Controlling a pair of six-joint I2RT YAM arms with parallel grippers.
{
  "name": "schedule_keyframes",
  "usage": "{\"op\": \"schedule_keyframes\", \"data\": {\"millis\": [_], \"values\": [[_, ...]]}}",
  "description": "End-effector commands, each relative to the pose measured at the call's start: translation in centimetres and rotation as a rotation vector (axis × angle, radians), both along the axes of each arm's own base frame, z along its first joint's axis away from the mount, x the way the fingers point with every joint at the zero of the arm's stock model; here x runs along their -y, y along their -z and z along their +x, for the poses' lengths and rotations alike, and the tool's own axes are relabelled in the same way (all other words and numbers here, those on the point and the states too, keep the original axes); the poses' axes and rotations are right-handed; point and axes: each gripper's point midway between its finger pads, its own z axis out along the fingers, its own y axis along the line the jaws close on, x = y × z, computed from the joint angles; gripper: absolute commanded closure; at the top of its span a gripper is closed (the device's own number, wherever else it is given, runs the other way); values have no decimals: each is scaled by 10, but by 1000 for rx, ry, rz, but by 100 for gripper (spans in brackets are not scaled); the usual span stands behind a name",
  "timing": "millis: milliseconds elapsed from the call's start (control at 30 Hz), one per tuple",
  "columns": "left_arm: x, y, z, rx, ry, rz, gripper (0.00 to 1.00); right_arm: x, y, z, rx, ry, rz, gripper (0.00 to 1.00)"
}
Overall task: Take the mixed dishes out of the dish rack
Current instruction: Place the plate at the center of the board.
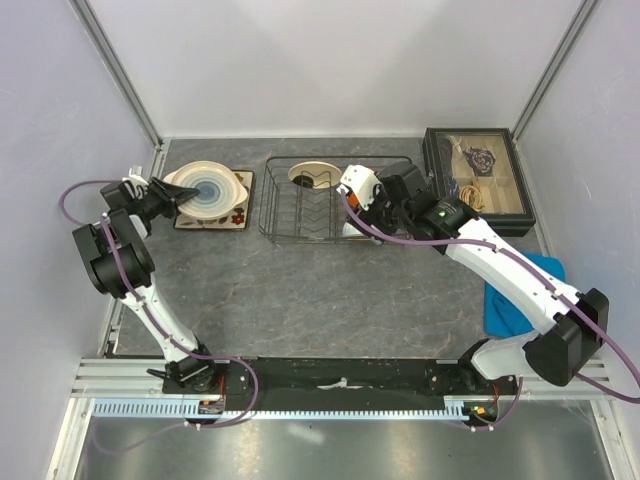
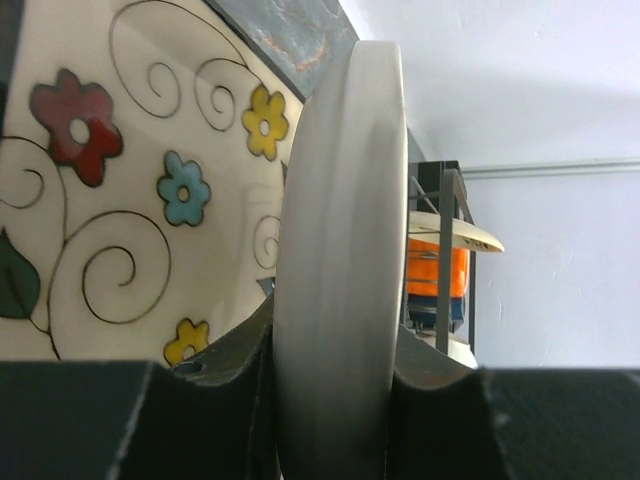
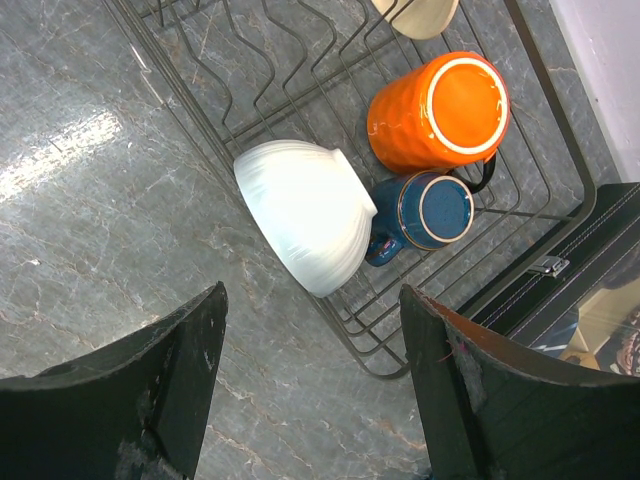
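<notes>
My left gripper (image 1: 168,197) is shut on the rim of the round pale plate (image 1: 207,188), which is over the square cream flower board (image 1: 238,213) at the far left. In the left wrist view the pale plate's rim (image 2: 340,230) stands edge-on between my jaws, with the flower board (image 2: 120,200) behind it. My right gripper (image 3: 315,400) hangs open above the near right corner of the dish rack (image 1: 300,212). Below it lie the white bowl (image 3: 305,212) on its side, the orange cup (image 3: 440,112) and the dark blue mug (image 3: 425,215). The cream bowl (image 1: 312,177) sits at the rack's far side.
A black glass-lidded box (image 1: 478,180) of trinkets stands just right of the rack, its edge (image 3: 570,280) close to my right fingers. A blue cloth (image 1: 520,290) lies at the table's right side under the right arm. White walls enclose the table.
</notes>
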Motion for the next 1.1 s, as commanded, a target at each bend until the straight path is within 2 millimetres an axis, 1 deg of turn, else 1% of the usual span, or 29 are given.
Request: {"op": "schedule_keyframes", "data": {"millis": [0,100,167,467,733,833,967,1067], "values": [[-6,-23,22,63,-24,6,98,-7,-18,8,42,-2,42,22],[-4,-17,26,50,-31,9,98,-6,-18,8,42,-1,41,22],[-2,-12,29,37,-31,6,98,-10,-18,5,34,-23,55,22],[-6,-3,40,12,-55,5,99,-7,-14,3,28,-20,47,22],[-3,12,41,-17,-52,-3,98,-6,-13,4,27,-14,40,22],[-3,14,41,-20,-52,-4,98,-7,-13,4,28,-15,42,22],[-1,16,42,-26,-48,-5,98,-7,-9,3,20,-17,38,22],[0,19,42,-29,-45,-3,92,-7,-7,2,14,-22,38,22]]}}
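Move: The left hand already holds the plate by its left rim, low over the board; the middle of the board lies about 8 cm to that hand's right, 1 cm ahead and some 9 cm below. The dish rack's middle is roughly 40 cm to the right and level with it; the white plate left in the rack is some 35 cm right and 6 cm ahead. From the right hand, the board is about 45 cm left, 13 cm ahead and 20 cm below. Still pinching the plate's left rim, the left hand lowers it towards the board by about 5 cm while easing some 3 cm forward, most of that early on. It tips its fingers down roughly 5 degrees and slows as it gets low, keeping its grip. Whether the plate touches the board can't be seen. ##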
